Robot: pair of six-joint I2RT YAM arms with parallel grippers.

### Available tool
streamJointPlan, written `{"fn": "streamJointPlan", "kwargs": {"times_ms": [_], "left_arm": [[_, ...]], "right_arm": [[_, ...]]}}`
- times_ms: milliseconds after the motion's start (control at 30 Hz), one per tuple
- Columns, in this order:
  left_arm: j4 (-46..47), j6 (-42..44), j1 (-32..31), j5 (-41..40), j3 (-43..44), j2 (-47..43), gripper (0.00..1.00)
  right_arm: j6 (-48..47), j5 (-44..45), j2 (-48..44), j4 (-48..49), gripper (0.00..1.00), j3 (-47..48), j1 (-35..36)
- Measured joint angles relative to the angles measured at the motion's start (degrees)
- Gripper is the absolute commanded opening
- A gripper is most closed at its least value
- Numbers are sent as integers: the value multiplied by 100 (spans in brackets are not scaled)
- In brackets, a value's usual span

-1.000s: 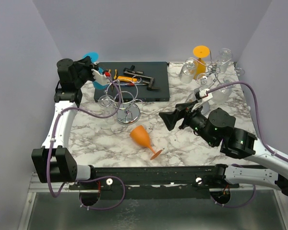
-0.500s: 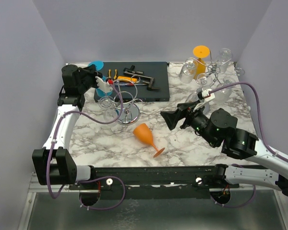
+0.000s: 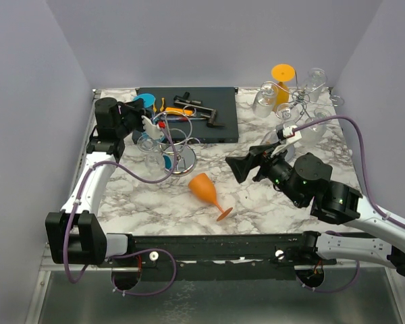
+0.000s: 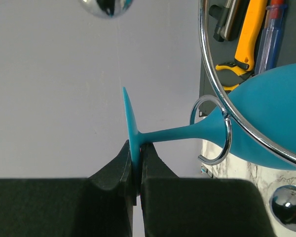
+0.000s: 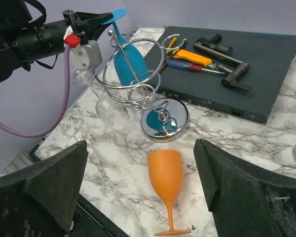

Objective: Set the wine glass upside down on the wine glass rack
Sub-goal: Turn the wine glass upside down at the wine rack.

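Observation:
My left gripper point(image 4: 136, 168) is shut on the flat foot of a blue wine glass point(image 4: 266, 118). The glass hangs upside down, its stem passing through a ring hook of the chrome wire rack point(image 4: 212, 131). In the top view the gripper point(image 3: 136, 109) is at the rack's point(image 3: 179, 160) upper left, with the blue foot point(image 3: 142, 101) beside it. The right wrist view shows the blue bowl point(image 5: 128, 64) inside the rack's rings point(image 5: 165, 121). My right gripper point(image 5: 143, 163) is open and empty above an orange glass point(image 5: 166, 173) lying on its side point(image 3: 204, 191).
A clear glass point(image 5: 108, 106) hangs upside down on the rack's left side. A dark tool tray point(image 3: 219, 101) with pliers and screwdrivers lies behind the rack. A second rack point(image 3: 304, 98) with clear glasses and an orange glass point(image 3: 282, 81) stands at the back right.
My left gripper has carried the blue glass right and nearer, onto the rack. The orange glass has shifted slightly right on the table. The right arm has barely moved.

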Motion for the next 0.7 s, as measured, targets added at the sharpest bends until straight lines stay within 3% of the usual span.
{"fn": "streamJointPlan", "kwargs": {"times_ms": [200,567,700], "left_arm": [[11,17,-9,-2,-118,-111,0],[-15,-50,-26,70,-468,-442,37],[-24,-177,-37,164,-470,-444,43]], "right_arm": [[28,85,0,-7,98,-17,0],[28,155,142,-11,100,-17,0],[33,188,153,-24,100,-17,0]]}}
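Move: My left hand pinches the blue wine glass by its foot, upside down, the stem already in the rack's small curled hook; that hook is about 3 cm ahead of my fingers, 2 cm to the right and 5 cm below. The rack's ball tip stands roughly 6 cm right and 4 cm back, about level; a clear glass hangs some 8 cm back, 2 cm right and 10 cm lower. From my right hand the hook is around 25 cm ahead, 30 cm left and 10 cm lower. With the foot still pinched, I ease my left hand back about 2 cm and, towards the end, down about 1 cm, bringing the foot towards the curled hook. Partway through I start opening the fingers one above the other, to nearly half open, and let go of the foot's near edge, keeping the wrist as it is. ##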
